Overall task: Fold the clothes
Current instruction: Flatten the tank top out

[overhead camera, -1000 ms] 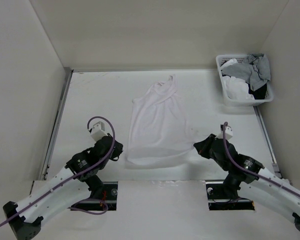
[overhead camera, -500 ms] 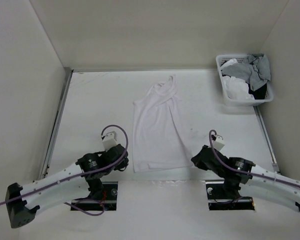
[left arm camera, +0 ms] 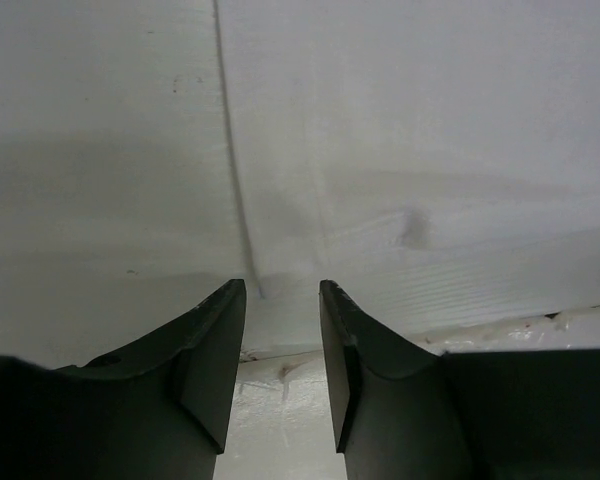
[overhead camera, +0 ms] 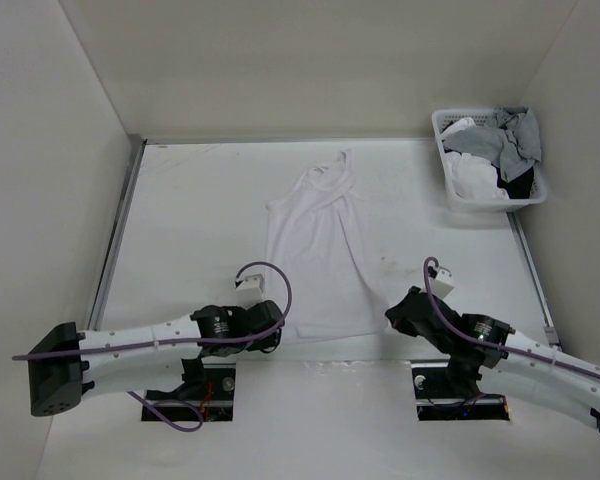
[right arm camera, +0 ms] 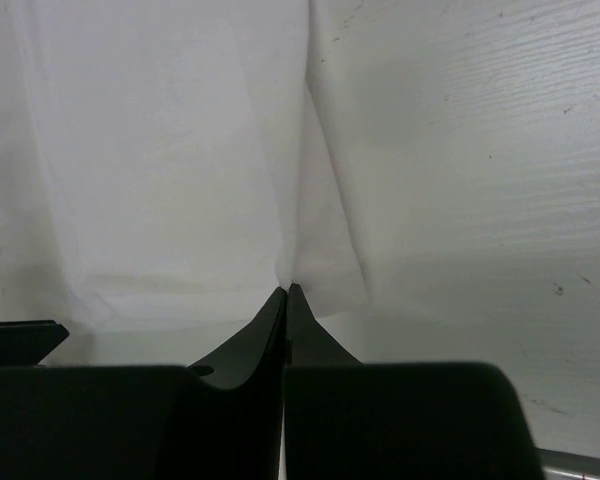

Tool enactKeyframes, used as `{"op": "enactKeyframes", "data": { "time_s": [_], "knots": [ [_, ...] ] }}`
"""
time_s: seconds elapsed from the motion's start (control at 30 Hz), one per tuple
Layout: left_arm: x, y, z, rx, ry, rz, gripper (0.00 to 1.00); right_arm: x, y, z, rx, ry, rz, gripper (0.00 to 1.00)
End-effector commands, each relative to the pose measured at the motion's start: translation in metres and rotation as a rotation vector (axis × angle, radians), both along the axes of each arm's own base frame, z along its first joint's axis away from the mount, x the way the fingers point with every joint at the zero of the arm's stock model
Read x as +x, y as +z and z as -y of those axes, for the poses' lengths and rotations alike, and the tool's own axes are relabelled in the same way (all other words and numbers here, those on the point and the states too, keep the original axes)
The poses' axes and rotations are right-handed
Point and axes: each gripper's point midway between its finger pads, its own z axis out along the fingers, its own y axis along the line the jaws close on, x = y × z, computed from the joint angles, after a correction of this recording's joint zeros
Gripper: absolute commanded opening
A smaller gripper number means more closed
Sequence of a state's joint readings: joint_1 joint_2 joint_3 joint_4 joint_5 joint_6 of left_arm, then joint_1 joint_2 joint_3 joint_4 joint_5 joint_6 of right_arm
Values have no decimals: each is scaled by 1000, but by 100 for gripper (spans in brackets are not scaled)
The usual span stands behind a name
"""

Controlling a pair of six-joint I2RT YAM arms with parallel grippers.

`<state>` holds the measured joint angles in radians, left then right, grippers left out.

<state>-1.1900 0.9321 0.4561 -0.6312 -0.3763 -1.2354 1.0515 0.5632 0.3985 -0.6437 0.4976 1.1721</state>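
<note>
The clothes (overhead camera: 315,250), a plain white sleeveless top, lie flat mid-table with the straps pointing away from me. At the lower left corner my left gripper (overhead camera: 276,336) stands open. The left wrist view has the left gripper (left arm camera: 280,292) with its jaws apart, nothing between them, and the side edge of the clothes (left arm camera: 430,130) ending just ahead of the gap. My right gripper (overhead camera: 393,318) is at the lower right corner. Seen from the right wrist, the right gripper (right arm camera: 285,289) is shut on a pinched peak of the clothes (right arm camera: 160,150).
A white lattice basket (overhead camera: 445,165) at the back right holds a grey garment (overhead camera: 516,134) and other laundry. Walls close in the table on the left, back and right. The table's near edge runs just under the hem.
My left arm has swung right along the near edge to the garment's lower left corner, and its jaws have opened. The hem now lies narrower and straighter. The right gripper stays shut.
</note>
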Motion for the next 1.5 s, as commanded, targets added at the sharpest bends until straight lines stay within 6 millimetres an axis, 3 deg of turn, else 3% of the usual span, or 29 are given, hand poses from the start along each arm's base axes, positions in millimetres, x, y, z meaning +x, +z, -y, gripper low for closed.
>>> {"op": "enactKeyframes", "data": {
  "time_s": [0.0,0.43,0.5,0.53,0.57,0.63,0.7,0.8,0.9,1.0,1.03,1.23,1.33,1.47],
  "knots": [
    [3,-2,10,-44,20,-4,31,7,17,-7,37,7,45,0],
    [2,-24,-7,40,56,-27,23,9,25,-14,61,28,69,1],
    [5,-23,-5,31,63,-18,16,10,27,-15,67,29,74,1],
    [16,-6,2,-20,77,36,3,11,34,-17,80,35,90,0],
    [18,-3,3,-27,79,46,2,11,35,-17,80,37,93,0],
    [35,38,10,-101,87,144,0,14,49,-17,87,45,129,0],
    [55,99,9,-172,105,279,0,18,76,-16,102,56,195,0],
    [78,199,-12,-246,151,499,0,24,130,-7,112,58,309,0],
    [86,286,-39,-321,202,687,0,27,195,7,151,43,433,0],
    [88,348,-57,-374,227,821,0,24,266,21,207,35,568,0],
    [87,374,-63,-400,231,872,0,20,298,29,234,34,624,0],
    [80,487,-100,-514,302,1118,0,8,441,63,313,13,855,0],
    [79,523,-114,-550,354,1221,0,13,476,56,264,16,925,0],
    [87,539,-115,-519,408,1289,0,34,493,25,103,11,1016,0]
  ]
}}
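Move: The left hand is open just over the tank top's near left corner, which is about 1 cm ahead, 1 cm to the right and 2 cm below; the near table edge is some 5 cm back. The right hand already grips the hem at its near right corner; the near left corner lies about 21 cm to this hand's left, 3 cm back and 5 cm lower. From there the neckline is roughly 35 cm ahead, 12 cm left. The left fingers close on the near left corner after sinking about 2 cm, pinching the hem while the right gripper keeps its hold and nearly stays put. Then both arms sweep the tank top up fast by some 50 cm, their fingers tipping up steeply; the left hand also reaches forward a little early in the rise, and late on the hands spread apart, drawing the hem between them. ##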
